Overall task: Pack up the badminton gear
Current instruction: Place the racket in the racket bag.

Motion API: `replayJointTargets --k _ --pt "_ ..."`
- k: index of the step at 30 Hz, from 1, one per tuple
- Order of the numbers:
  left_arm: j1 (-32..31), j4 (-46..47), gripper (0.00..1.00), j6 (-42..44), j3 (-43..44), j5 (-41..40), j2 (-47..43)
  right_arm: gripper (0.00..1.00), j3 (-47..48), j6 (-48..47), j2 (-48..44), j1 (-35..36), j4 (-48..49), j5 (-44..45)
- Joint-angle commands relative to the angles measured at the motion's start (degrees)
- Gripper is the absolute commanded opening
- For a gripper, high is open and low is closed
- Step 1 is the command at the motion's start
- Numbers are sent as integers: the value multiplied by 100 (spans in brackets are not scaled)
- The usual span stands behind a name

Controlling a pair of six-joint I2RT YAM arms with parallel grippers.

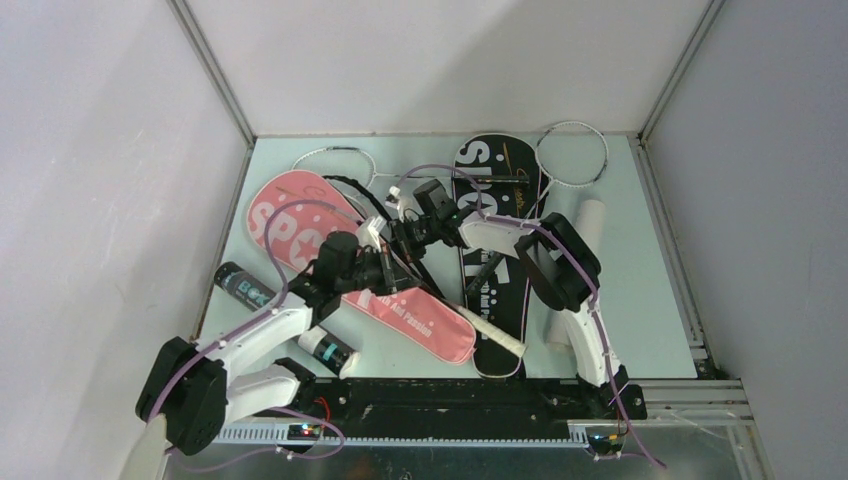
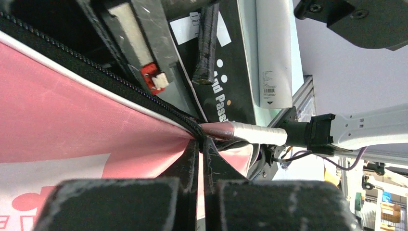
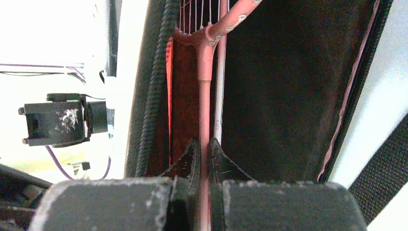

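The pink cover (image 1: 310,235) lies left of centre and the black cover (image 1: 497,230) to its right. My left gripper (image 2: 203,143) is shut on the zipper edge of the pink cover (image 2: 72,110), holding it lifted. My right gripper (image 3: 204,144) is shut on the thin shaft of the pink racket (image 3: 206,53), whose head reaches into the cover's dark inside. A white shaft (image 3: 219,96) runs beside it. The white-taped handle (image 1: 490,330) sticks out at the cover's near end. In the top view both grippers (image 1: 395,272) (image 1: 402,235) meet over the cover's middle.
White racket heads lie at the back left (image 1: 335,160) and back right (image 1: 572,155). A black tube lies under the left arm. A white tube (image 1: 588,225) lies right of the black cover. Walls enclose the table on three sides.
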Motion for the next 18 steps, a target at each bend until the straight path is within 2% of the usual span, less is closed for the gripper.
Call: replayJointTargets --k 1,3,5,6,7,8,9,14,18 --pt "-81 532 0 47 -4 230 26 0 324 597 11 68 1367 -126" --pt "-89 430 0 43 47 164 47 0 259 721 8 87 1594 -51" --pt "-79 -15 10 -4 209 -160 -11 0 178 737 7 101 1678 -6" --pt "-75 -477 22 -46 368 -484 -61 0 104 701 1 115 1683 0" --pt "-66 -684 28 -72 461 -673 -184 0 62 677 0 114 1676 8" --pt "-49 -1200 38 -177 681 -1109 -253 0 -28 642 -3 114 1669 7" --pt "-30 -1476 43 -289 798 -1600 -390 0 -78 622 -6 116 1663 6" --pt "388 -3098 46 -851 1533 -3208 -803 0 -373 560 -59 120 1711 -39" --pt "945 -3720 46 -1323 1878 -4152 -817 0 -419 439 -113 166 1605 -75"
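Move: The left fingers have the pink racket bag's raised zip edge pinched between them. The bag's middle lies about 11 cm to the left of this hand, 3 cm ahead and 4 cm lower, the racket's head some 16 cm ahead and 16 cm left, and its handle 17 cm right and 10 cm back. From the right hand, already gripping the racket's shaft, the bag's middle is about 8 cm left, 2 cm back and 3 cm below. Leftward, forward and up, about 12 cm in all, the left hand swings away over the racket bag towards the racket's head, after first dipping slightly and opening about halfway to let go of the zip edge; it turns some 30 degrees counter-clockwise. The right hand keeps its grip on the racket's shaft, easing about 2 cm left and forward, then a little back and down. ##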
